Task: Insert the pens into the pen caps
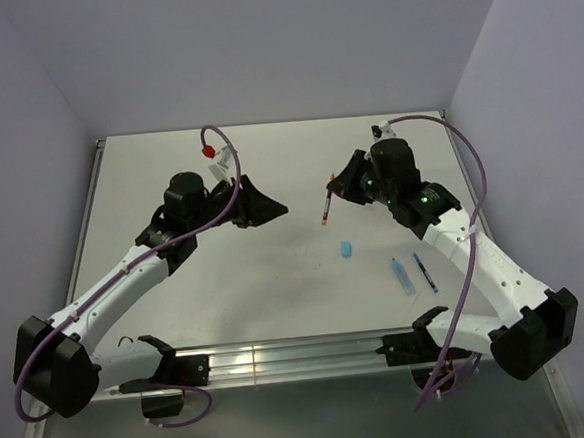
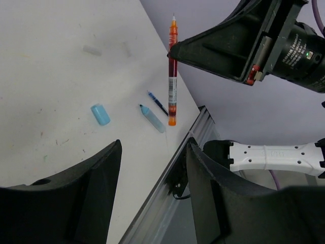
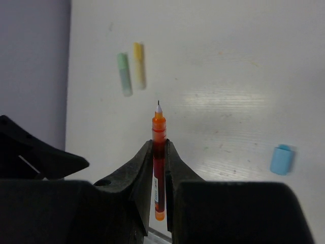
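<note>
My right gripper [image 3: 159, 145] is shut on a thin red pen [image 3: 159, 152], tip pointing out past the fingers, held above the table [image 1: 306, 278]. The same red pen [image 2: 172, 76] hangs upright in the left wrist view, ahead of my left gripper [image 2: 154, 145], which is open with nothing between its fingers. On the table lie a light blue cap [image 1: 346, 247], a light blue marker [image 1: 403, 273] and a dark blue thin pen [image 1: 425, 272]. A pale green marker [image 3: 124, 73] and a yellow marker [image 3: 138, 58] lie side by side beyond the pen tip.
The two grippers face each other over the middle of the table, left gripper [image 1: 266, 209] and right gripper [image 1: 335, 188] a short gap apart. A metal rail [image 1: 302, 357] runs along the near edge. A red knob [image 1: 207, 150] sits on the left arm's cable.
</note>
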### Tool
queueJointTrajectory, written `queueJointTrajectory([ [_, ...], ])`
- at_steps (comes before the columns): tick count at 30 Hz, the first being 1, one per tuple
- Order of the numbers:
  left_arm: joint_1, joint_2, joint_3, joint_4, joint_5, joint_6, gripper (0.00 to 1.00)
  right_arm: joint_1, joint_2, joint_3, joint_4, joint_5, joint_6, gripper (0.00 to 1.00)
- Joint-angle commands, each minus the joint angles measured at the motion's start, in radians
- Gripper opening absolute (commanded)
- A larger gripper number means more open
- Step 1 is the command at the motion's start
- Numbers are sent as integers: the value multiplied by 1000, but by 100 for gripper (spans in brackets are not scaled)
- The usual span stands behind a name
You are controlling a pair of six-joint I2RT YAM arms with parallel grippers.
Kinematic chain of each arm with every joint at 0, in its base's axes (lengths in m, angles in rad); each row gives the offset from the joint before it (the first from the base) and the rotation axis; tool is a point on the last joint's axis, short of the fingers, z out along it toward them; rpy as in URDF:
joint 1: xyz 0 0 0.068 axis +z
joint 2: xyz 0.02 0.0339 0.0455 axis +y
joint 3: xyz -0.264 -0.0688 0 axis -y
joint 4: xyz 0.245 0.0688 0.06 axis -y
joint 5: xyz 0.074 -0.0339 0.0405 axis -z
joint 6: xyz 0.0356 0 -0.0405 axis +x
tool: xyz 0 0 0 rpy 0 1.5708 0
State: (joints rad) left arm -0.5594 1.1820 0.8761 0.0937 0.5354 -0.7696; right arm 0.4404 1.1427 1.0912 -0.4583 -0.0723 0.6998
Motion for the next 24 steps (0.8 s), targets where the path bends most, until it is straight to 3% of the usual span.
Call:
queueJointTrajectory([
  [1,-11,27,119,42,5,12,59,41,-29,79,95,-3,52,0],
  [13,-62,140,256,-9,-11,44,59,164,8,174,145,8,102,0],
  [24,-93,160,276,5,-11,39,55,233,68,228,152,34,104,0],
])
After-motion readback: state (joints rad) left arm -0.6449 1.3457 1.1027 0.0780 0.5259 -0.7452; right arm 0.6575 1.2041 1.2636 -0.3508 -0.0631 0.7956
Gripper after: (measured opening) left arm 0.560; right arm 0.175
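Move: The red pen, already pinched in the right fingers with its nib pointing forward, has its middle about 12 cm to the left hand's right, 4 cm ahead and 3 cm lower. The left gripper it is taken to is about 12 cm left of the right hand, 5 cm back and 3 cm higher. On the table 24 cm below the right hand, the blue cap lies 4 cm right and 4 cm back of it, and the blue marker some 20 cm right and 12 cm back. The red pen is carried left and up by the right hand, about 8 cm each way and slightly back, towards the left gripper, with the wrist turning some 15 degrees and the grip kept. The left hand comes to meet it, first rising about 4 cm with a little forward and right, then going on to the right, its open fingers reaching around the pen's rear half without closing. ##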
